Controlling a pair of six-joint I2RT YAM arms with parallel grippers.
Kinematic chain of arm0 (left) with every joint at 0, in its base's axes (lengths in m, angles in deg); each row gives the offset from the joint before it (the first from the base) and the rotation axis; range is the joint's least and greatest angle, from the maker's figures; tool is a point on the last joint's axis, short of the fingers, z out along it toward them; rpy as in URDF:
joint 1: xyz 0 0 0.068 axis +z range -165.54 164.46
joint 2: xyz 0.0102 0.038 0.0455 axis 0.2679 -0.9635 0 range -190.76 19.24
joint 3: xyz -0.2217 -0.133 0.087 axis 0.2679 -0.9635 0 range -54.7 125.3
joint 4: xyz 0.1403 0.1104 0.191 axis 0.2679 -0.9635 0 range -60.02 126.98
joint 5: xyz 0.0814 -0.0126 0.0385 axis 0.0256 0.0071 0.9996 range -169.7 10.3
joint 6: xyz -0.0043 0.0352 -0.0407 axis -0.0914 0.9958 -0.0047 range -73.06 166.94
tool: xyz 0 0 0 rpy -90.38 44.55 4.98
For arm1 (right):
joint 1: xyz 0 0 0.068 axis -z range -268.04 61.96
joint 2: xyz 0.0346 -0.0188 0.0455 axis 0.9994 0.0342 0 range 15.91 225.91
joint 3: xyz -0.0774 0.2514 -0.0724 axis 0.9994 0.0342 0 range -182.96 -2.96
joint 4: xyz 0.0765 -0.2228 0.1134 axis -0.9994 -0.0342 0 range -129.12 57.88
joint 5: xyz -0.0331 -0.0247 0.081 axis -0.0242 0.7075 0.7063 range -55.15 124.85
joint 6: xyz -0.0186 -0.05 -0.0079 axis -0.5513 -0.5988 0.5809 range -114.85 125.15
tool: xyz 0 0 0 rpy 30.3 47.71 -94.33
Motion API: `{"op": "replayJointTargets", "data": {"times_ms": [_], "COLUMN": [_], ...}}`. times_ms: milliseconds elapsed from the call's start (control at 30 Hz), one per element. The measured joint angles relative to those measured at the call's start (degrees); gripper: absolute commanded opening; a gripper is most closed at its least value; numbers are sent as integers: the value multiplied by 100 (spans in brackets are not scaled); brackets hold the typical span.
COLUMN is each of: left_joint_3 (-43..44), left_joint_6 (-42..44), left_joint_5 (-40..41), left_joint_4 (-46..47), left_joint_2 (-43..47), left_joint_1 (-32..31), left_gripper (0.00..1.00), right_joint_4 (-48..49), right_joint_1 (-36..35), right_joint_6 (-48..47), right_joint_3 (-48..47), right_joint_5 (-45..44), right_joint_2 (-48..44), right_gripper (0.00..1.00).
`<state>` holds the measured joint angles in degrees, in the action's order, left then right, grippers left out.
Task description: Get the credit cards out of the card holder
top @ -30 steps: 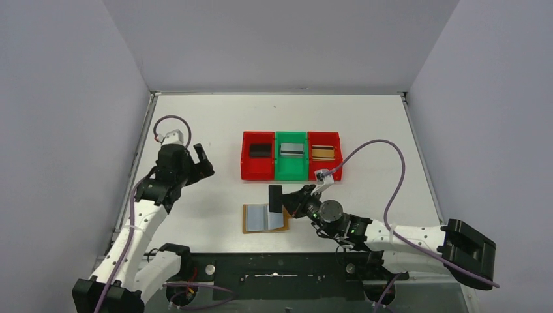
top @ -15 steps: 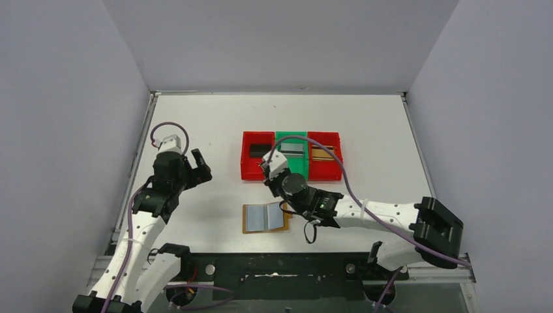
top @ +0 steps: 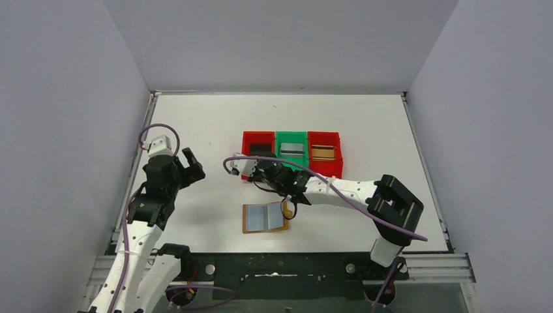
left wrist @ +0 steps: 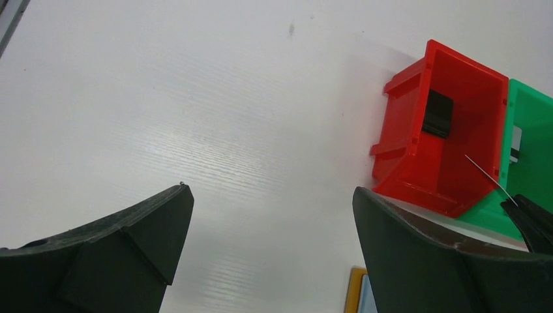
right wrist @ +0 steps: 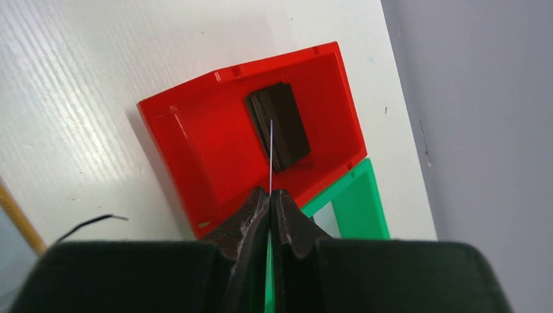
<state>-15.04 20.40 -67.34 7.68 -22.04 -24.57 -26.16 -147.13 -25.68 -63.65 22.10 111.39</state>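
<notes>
My right gripper (right wrist: 270,193) is shut on a thin credit card (right wrist: 270,153) that shows only edge-on. It hangs over the near wall of the left red bin (right wrist: 189,150), where black cards (right wrist: 278,127) lie stacked. From above, the right gripper (top: 259,171) sits at that bin's front edge. The tan card holder (top: 265,217) lies open and flat on the table below it, pale blue pockets up. My left gripper (left wrist: 270,192) is open with nothing in it, off to the left of the bins, and appears from above as the left gripper (top: 190,163).
Three bins stand in a row: the left red bin (top: 247,156), a green bin (top: 291,171) with a silver-grey card (top: 291,149), and a right red bin (top: 324,173) with a gold-brown card (top: 323,152). The right arm's purple cable (top: 339,189) arcs over the table.
My right arm has swung from beside the card holder up and left to the left red bin, carrying the card. The left arm has drifted slightly left, still open.
</notes>
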Motion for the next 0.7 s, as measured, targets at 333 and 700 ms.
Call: {"op": "replayJointTargets", "data": {"times_ms": [333,700], "left_joint_3": [0,0], "left_joint_6": [-4,-4], "left_joint_5": [116,118], "left_joint_4": [-4,-7], "left_joint_2": [55,114], "left_joint_1": [313,354], "left_gripper": [96,96], "right_joint_4": [-289,-330], "right_joint_1": [289,752], "right_joint_6": [-1259,-1875], "right_joint_3": [-857,-1338], "right_joint_5": [444,844], "right_joint_2": [809,1451], "right_gripper": [0,0]}}
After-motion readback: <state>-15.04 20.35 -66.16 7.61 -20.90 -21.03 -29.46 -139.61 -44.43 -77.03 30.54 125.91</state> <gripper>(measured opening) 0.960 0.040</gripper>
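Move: The black cards lying in the left red bin are roughly 10 cm ahead of the right hand, 2 cm to its left and some 10 cm below; that hand already holds one black card, edge-on. The silver cards in the green bin lie about 10 cm ahead and 8 cm to its right; the open card holder is some 12 cm back, straight behind. From the left hand the black cards are about 13 cm ahead and 18 cm right. The black card, still pinched in the right fingers, is carried forward about 7 cm over the left red bin towards the black cards. It travels nearly level with a slight drift left at first, then also sinks some 3 cm, while the wrist turns about 15 degrees, its left side dipping and swinging counter-clockwise. The empty, open left hand shifts about 2 cm left, away from the bin. ##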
